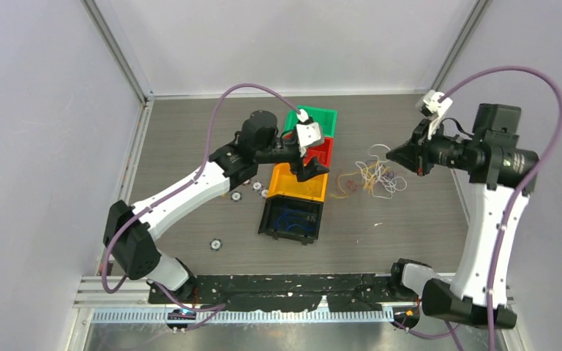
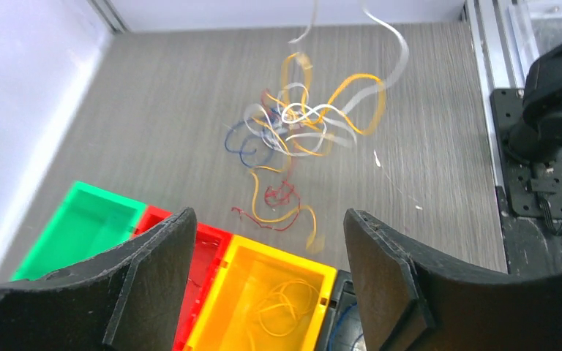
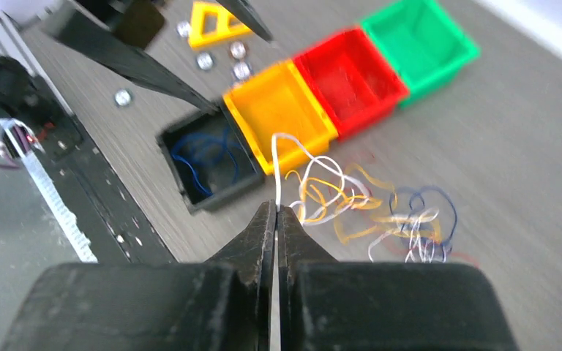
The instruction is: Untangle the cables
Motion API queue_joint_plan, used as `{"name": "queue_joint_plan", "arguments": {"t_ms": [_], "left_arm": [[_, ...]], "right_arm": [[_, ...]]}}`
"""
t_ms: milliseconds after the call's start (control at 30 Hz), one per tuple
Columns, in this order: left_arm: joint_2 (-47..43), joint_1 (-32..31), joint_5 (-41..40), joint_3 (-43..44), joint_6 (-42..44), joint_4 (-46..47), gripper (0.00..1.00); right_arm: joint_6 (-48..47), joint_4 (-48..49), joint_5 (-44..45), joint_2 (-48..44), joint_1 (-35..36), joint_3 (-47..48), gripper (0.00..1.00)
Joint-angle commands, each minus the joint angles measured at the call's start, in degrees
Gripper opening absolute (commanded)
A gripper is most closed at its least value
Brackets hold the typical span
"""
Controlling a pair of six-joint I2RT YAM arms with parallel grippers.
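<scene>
A loose tangle of cables [image 1: 373, 178] in white, orange, blue and red lies on the table to the right of the bins, and it also shows in the left wrist view [image 2: 300, 121]. My right gripper [image 3: 276, 208] is shut on one white cable [image 3: 278, 172]. That strand runs up from the tangle [image 3: 366, 208] to the gripper's tips, which hang above the pile's right side [image 1: 391, 153]. My left gripper [image 2: 269, 219] stands open over the yellow bin [image 2: 278, 252] with nothing between its fingers. An orange cable [image 2: 289, 303] lies coiled in that bin.
A row of bins stands at mid-table: green [image 1: 315, 119], red [image 1: 320, 150], yellow [image 1: 298, 183] and black [image 1: 290, 218]. The black one holds blue cables [image 3: 205, 157]. Small round metal parts [image 1: 216, 243] lie left of the bins.
</scene>
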Motion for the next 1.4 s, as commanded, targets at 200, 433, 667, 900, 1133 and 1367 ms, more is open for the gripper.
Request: {"name": "queue_joint_plan", "arguments": {"t_ms": [200, 433, 667, 900, 1133, 1367], "left_arm": [[-3.8, 2.2, 1.3, 4.1, -1.6, 1.1, 0.78], [-4.0, 3.5, 2.7, 4.0, -1.6, 2.0, 0.78], [-0.6, 2.1, 8.1, 6.1, -2.5, 15.2, 0.8], [9.3, -1.8, 5.3, 17.8, -8.6, 22.7, 0.78], [3.8, 3.3, 1.4, 9.2, -10.3, 15.0, 0.83], [-2.5, 13.1, 3.0, 4.9, -10.4, -1.6, 1.0]], "right_arm": [[30.8, 21.2, -11.7, -1.8, -0.1, 11.7, 0.05], [44.0, 37.4, -10.2, 0.2, -0.2, 20.2, 0.05], [57.5, 51.8, -10.9, 1.3, -1.2, 26.2, 0.05], [57.9, 52.3, -9.5, 0.5, -2.5, 24.3, 0.05], [57.4, 59.4, -2.0, 1.9, -2.6, 19.3, 0.05], [62.0, 71.8, 0.4, 11.6, -0.6, 13.6, 0.06]]}}
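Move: The right hand, already shut on a white cable, has the cable heap about 5 cm ahead, 4 cm to its right and some 31 cm below. From the same hand the green bin lies roughly 25 cm ahead and 17 cm left, the red bin about 16 cm ahead and 19 cm left, both around 30 cm lower. From the empty left hand the heap is about 18 cm right, 3 cm ahead and 25 cm down. Keep the right gripper shut on the white cable and raise it some 25 cm away from the cable heap, tilting the fingers upward by over 30 degrees; once high, carry it about 7 cm forward. Lift the empty left gripper and swing it to the right, then bring it back left, forward and down while opening it wide. ##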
